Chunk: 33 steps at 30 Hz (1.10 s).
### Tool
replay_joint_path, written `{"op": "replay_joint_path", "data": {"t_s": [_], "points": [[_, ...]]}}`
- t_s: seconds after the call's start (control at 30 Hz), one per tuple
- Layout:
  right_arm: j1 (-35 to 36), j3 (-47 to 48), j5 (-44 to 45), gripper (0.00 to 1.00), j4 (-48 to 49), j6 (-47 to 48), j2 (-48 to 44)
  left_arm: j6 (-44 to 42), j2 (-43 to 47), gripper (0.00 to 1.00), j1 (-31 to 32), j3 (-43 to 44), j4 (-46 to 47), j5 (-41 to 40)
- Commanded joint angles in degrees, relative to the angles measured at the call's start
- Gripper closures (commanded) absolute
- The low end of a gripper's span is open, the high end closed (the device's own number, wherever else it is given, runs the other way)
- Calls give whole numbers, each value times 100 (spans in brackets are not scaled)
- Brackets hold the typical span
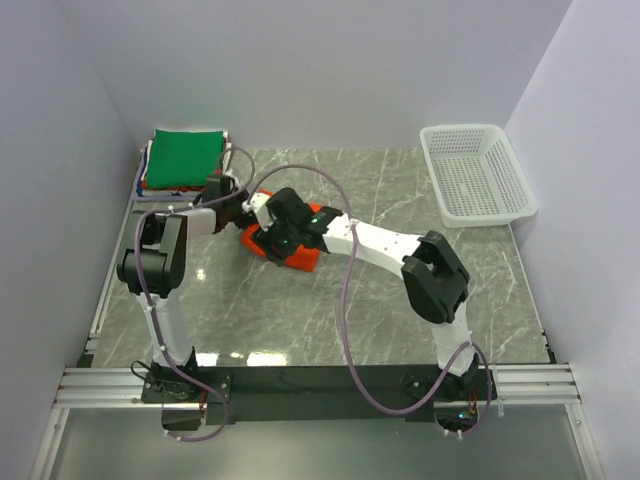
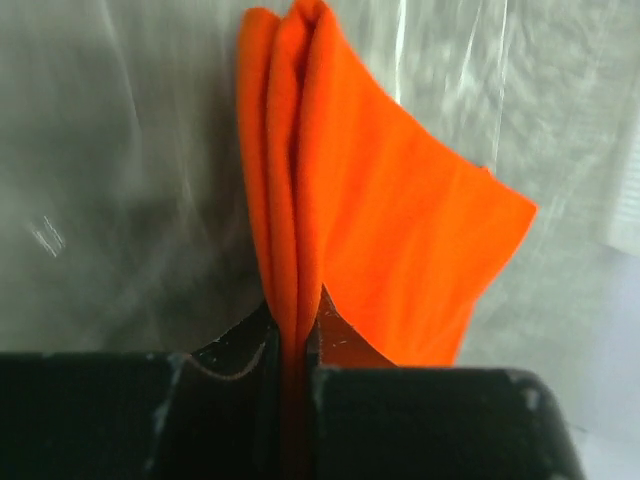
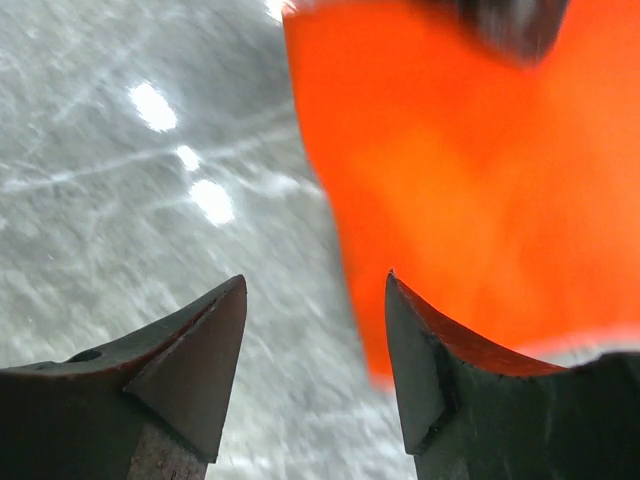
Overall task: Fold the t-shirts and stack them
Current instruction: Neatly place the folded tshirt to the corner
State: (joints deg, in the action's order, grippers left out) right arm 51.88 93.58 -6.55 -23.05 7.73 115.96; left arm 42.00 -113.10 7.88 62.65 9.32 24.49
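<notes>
The orange t-shirt lies folded on the table left of centre, partly hidden under both grippers. My left gripper is at its far left edge. In the left wrist view this gripper is shut on the shirt's bunched folded edge, and the orange cloth spreads away over the table. My right gripper is over the same shirt. In the right wrist view it stands open with bare table and a strip of the shirt's edge between its fingers, and the orange shirt is beside its right finger. A green t-shirt tops a stack at the back left.
Red and white cloth edges show under the green shirt in the stack. A white lattice basket stands at the back right. Walls close in the marbled table on the left, back and right.
</notes>
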Motion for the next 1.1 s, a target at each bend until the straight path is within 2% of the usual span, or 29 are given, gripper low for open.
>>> {"op": "replay_joint_path", "data": {"t_s": [0.0, 0.17, 0.63, 0.83, 1.07], "points": [[-336, -199, -110, 35, -164, -227, -680, -1515, 104, 99, -32, 949, -914, -849], [-687, -612, -189, 34, -209, -246, -1049, -2441, -405, 99, -93, 2574, -2178, -1411], [-951, -1123, -242, 34, -200, -193, -1251, -3795, -1811, 100, -559, 5940, -3050, -1895], [-969, -1202, -233, 35, -183, -184, -1278, -4059, -1988, 100, -700, 6627, -3068, -2018], [-978, -1211, -242, 36, -182, -201, -1269, -4129, -1716, 100, -744, 6663, -2954, -2053]]}}
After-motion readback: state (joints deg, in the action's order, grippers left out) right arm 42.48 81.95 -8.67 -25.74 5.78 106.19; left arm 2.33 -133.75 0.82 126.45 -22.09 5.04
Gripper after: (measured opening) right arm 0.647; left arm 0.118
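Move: The green-topped folded stack, where the orange t-shirt is headed, lies about 15 cm ahead of the left hand, 18 cm to its left and roughly 3 cm below. The orange t-shirt, already pinched by the left hand, has its middle some 8 cm right of that hand, 4 cm back and 3 cm lower. From the open right hand, the stack is around 23 cm ahead, 24 cm left and 8 cm below. Left hand carries its pinched t-shirt 20 cm forward, plus left and up, towards the stack; right retreats rightward. ##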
